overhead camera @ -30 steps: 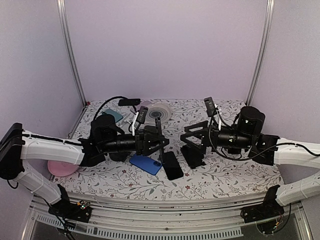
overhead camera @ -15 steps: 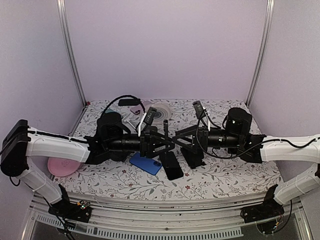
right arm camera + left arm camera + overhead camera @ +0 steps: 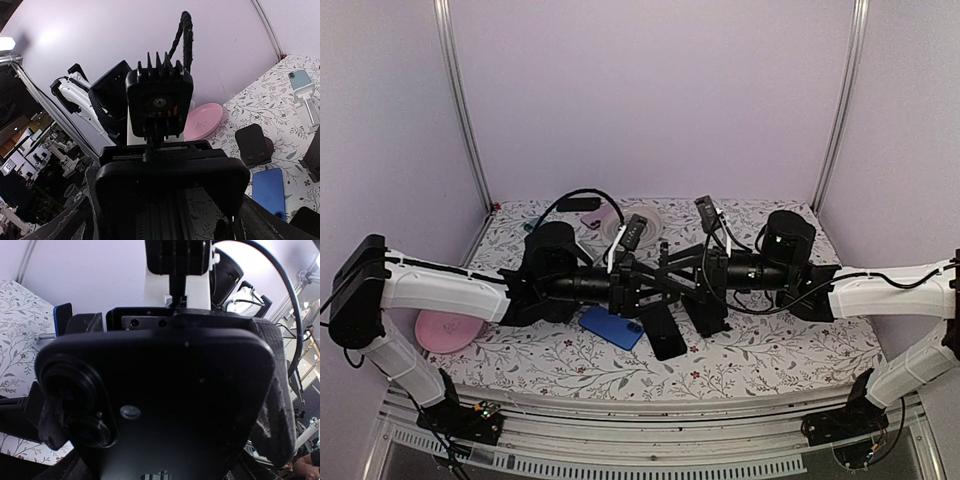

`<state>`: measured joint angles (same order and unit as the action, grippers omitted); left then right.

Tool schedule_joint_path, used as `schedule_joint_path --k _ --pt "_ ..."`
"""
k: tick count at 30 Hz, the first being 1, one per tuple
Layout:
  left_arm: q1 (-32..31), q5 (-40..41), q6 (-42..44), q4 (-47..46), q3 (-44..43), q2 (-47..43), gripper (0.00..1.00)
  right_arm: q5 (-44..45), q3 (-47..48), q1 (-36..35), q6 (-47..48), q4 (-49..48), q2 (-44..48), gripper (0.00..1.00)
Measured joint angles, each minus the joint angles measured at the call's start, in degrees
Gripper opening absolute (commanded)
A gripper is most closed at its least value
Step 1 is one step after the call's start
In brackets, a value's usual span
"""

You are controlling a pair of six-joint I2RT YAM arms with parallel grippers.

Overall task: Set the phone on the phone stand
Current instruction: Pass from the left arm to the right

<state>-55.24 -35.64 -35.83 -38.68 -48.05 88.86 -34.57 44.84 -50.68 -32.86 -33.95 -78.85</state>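
A black phone (image 3: 165, 390) fills the left wrist view, its back and camera lenses towards me. My left gripper (image 3: 162, 427) is shut on its side edges and holds it upright above the table's middle (image 3: 655, 280). My right gripper (image 3: 674, 270) faces it closely from the other side. In the right wrist view the phone (image 3: 172, 185) stands between my right gripper's (image 3: 175, 220) spread fingers, which look apart from it. A black phone stand (image 3: 706, 312) sits on the table below the right gripper.
A blue phone (image 3: 610, 328) and a black slab (image 3: 664, 332) lie below the grippers. A pink plate (image 3: 445, 330) is at the left. A white stand with a teal phone (image 3: 305, 90), a clear round dish and a flat pink thing sit at the back.
Both arms have moved inward towards each other. The grippers, apart a second ago, now meet at the table's middle with the black phone between them.
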Motion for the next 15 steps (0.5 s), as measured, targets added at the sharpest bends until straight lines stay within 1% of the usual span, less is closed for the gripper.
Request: schedule_joint_path --k 7,14,15 --pt "-0.20 -0.79 0.44 -0.26 -0.11 0.13 0.24 0.00 0.00 -0.22 -0.85 0.04 -0.24 0.70" --pt "-0.20 -0.90 0.39 -0.48 -0.13 0.15 0.24 -0.04 0.00 -0.22 -1.77 -0.17 -0.24 0.46" --pt "-0.20 -0.90 0.39 -0.50 -0.13 0.15 0.25 -0.04 0.00 -0.22 -1.86 -0.17 -0.24 0.44"
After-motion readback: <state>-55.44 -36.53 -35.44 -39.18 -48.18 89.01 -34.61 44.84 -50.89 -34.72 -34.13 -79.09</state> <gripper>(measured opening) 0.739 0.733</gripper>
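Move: Right between the two grippers, the held black phone stands on end, its middle about at the left hand's point and about 1 cm to the left of the right hand's point. From the right hand, the flat black phone lies some 4 cm ahead and about 26 cm below; at that same depth, the blue phone is roughly 5 cm ahead and 12 cm left, the dark folded stand about 9 cm ahead and 11 cm right. Closing by about a quarter of its opening range, the right gripper, already straddling the held phone from the other side, pinches its two long sides and stops at the phone's width. The right hand otherwise stays in place, with only a slight wrist tilt, while the left keeps its own grip and holds the phone there, easing back barely half a centimetre. ##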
